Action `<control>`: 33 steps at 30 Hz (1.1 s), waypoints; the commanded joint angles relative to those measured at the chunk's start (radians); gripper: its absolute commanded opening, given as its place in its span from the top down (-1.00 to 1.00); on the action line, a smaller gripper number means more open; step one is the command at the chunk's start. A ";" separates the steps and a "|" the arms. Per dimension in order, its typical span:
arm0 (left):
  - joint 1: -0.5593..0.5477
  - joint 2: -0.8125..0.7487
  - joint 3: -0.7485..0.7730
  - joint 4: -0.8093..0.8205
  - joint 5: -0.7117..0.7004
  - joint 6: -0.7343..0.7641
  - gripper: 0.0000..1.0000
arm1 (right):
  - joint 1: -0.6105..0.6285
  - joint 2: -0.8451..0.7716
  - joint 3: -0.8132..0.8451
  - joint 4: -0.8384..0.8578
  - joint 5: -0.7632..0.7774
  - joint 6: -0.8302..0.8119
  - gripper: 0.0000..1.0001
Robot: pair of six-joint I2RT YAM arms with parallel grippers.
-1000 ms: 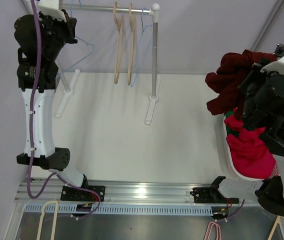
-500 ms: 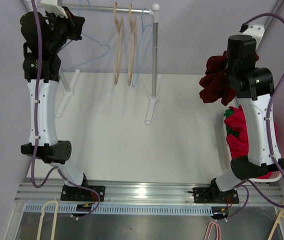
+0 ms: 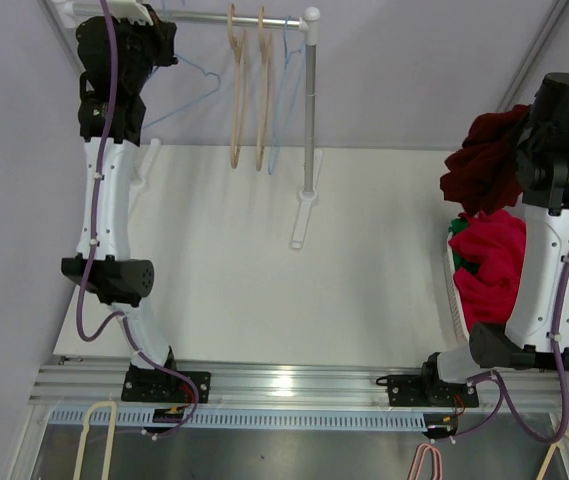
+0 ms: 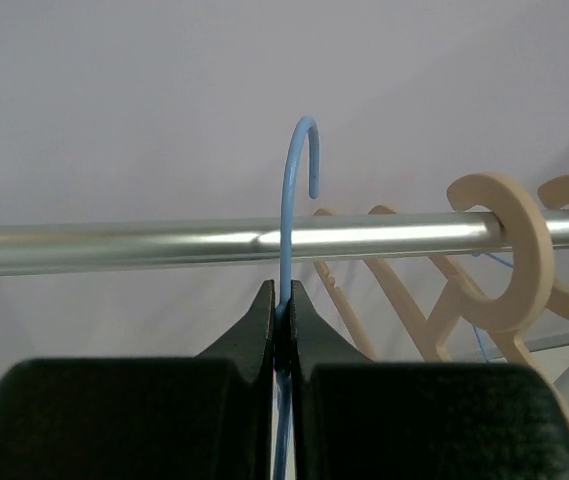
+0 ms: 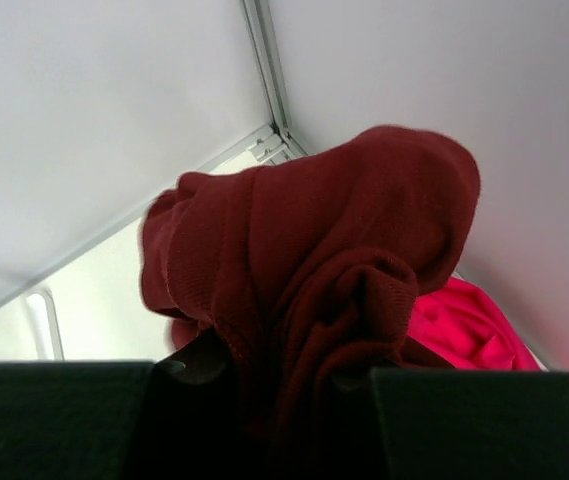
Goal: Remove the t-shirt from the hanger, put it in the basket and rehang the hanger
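A dark red t-shirt hangs bunched from my right gripper at the far right, above a white basket; in the right wrist view the t-shirt fills the space between the jaws, which are shut on it. My left gripper is high at the rack's left end, shut on a thin blue wire hanger. In the left wrist view the hanger's neck is pinched between the jaws, its hook rising above the metal rail. The hanger is bare.
The rail rests on a white-capped post with white feet. Two wooden hangers and another blue wire hanger hang on it. A white basket at the right holds bright red and green clothes.
My right arm has swung right and lowered the dark red t-shirt over the basket. My left arm has moved right along the rack with the blue hanger, bringing its hook up at the rail.
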State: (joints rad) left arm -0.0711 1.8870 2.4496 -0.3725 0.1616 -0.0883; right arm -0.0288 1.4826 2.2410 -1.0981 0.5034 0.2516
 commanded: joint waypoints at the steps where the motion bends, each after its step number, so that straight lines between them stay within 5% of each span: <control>1: -0.021 0.029 0.008 0.067 -0.033 0.024 0.99 | -0.022 -0.068 0.061 0.026 -0.063 0.029 1.00; 11: -0.073 -0.022 -0.171 0.138 -0.043 0.045 0.99 | -0.078 -0.126 -0.015 -0.003 -0.026 0.037 1.00; 16: -0.088 -0.051 -0.248 0.173 -0.004 0.012 0.99 | -0.294 -0.146 -0.119 -0.012 -0.314 0.084 1.00; 22: -0.102 -0.069 -0.270 0.164 -0.030 0.022 0.96 | -0.350 -0.260 -0.336 0.064 -0.324 0.143 1.00; 33: -0.104 -0.158 -0.344 0.198 -0.027 -0.010 -0.27 | -0.352 -0.370 -0.770 0.181 -0.149 0.336 1.00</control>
State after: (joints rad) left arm -0.1673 1.8118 2.1048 -0.1982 0.1295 -0.0780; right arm -0.3756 1.1481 1.5345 -1.0065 0.2581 0.4812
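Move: The left gripper pinches the blue hanger's neck. The spot on the rail where its hook is to hang lies about 3 cm ahead, 5 cm right and 1 cm above; the nearer wooden hanger's hook is some 5 cm farther right along the rail, the next about 9 cm. From the right gripper, holding the dark red t-shirt, the basket lies roughly 8 cm back, 7 cm right and 40 cm below, with the bright red t-shirt in the same place. Push the left gripper forward over the rail, lowering it about 6 cm and carrying the blue hanger rightward towards the wooden ones; then open wide to let go and ease back slightly. Meanwhile draw the right gripper back with a small rise, swing right and lower it some 15 cm net towards the basket, tilting its left side up about 20 degrees and keeping hold of the dark red t-shirt. ##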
